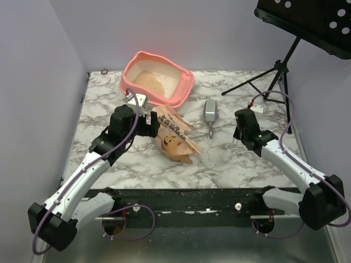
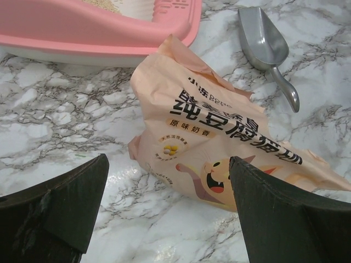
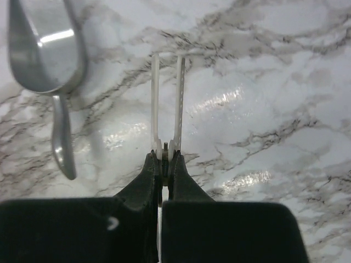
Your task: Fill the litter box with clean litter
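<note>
The salmon-pink litter box point(image 1: 131, 68) stands at the back of the marble table, with pale beige clean litter point(image 1: 156, 82) on its floor. In the left wrist view its rim point(image 2: 82, 33) runs across the top, a patch of litter point(image 2: 104, 4) just behind it. A peach litter bag point(image 1: 175, 137) printed with a cartoon cat lies flat in front of the box. My left gripper point(image 1: 156, 123) is wide open beside the bag point(image 2: 219, 137), holding nothing point(image 2: 168, 159). My right gripper point(image 3: 165, 156) is shut on a thin white clip point(image 3: 155, 98), hovering right of the metal scoop point(image 1: 210, 112).
The metal scoop point(image 3: 44, 49) lies between the bag and my right arm, handle toward me. A black tripod stand point(image 1: 279, 68) rises at the back right. A small dark ring point(image 1: 104, 72) lies at the back left corner. A black rail point(image 1: 192, 197) runs along the near edge.
</note>
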`<state>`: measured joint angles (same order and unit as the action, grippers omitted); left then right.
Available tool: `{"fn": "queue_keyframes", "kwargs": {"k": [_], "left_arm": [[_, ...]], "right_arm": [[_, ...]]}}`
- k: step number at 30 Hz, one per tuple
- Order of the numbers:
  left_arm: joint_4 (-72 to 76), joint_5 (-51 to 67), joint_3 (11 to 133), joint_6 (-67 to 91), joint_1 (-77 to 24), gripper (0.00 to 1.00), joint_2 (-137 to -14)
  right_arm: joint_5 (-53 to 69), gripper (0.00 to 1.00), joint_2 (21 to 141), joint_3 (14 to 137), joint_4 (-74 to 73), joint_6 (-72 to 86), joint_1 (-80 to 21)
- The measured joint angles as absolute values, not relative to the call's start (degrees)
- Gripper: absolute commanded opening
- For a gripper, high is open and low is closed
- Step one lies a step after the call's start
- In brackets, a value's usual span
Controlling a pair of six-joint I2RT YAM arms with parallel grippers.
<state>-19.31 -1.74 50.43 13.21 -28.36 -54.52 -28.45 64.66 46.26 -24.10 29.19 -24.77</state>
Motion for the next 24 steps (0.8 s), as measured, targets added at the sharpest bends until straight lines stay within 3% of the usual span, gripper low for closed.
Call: {"fn": "queue_keyframes", "kwargs": {"k": [10, 17, 20, 24], "left_arm": [[-18.92, -1.39, 49.71, 13.58, -28.36, 0.99, -53.3], [-18.9, -1.26, 49.69, 13.63, -28.36, 0.99, -53.32], [-18.87, -1.23, 49.69, 13.65, -28.36, 0.99, -53.47], [-18.85, -1.23, 49.69, 13.69, -28.36, 0.99, -53.95]], "right_arm": [[-25.65, 0.01, 73.84, 41.91, -19.7, 36.62, -17.04], [-23.27, 0.22, 76.55, 42.06, -16.4, 39.57, -14.31], [-22.28, 0.38, 78.54, 42.94, -16.21, 40.91, -12.99], [-21.74, 0.48, 80.62, 44.31, -15.88, 42.35, -12.23]]}}
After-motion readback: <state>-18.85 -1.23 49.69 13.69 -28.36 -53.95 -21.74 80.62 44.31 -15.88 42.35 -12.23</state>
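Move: The right hand still grips the metal clip, about 9 cm above the table. The bare table spot the clip is going to lies roughly 3 cm ahead, 4 cm to its right and 9 cm below. The scoop's middle is some 9 cm ahead and 9 cm to the left, and the litter bag about 3 cm ahead and 23 cm left, both lower. From the left hand the spot is around 38 cm to the right, nearly level fore and aft, and 18 cm down. The clip is lowered onto the bare table to the right of the scoop: the right hand sinks about 8 cm, quickly at first, while easing some 4 cm right, away from the bag, then slides about 3 cm forward late on. The wrist turns clockwise by nearly 20 degrees, and near the bottom the shut fingers open to almost half and let go. ##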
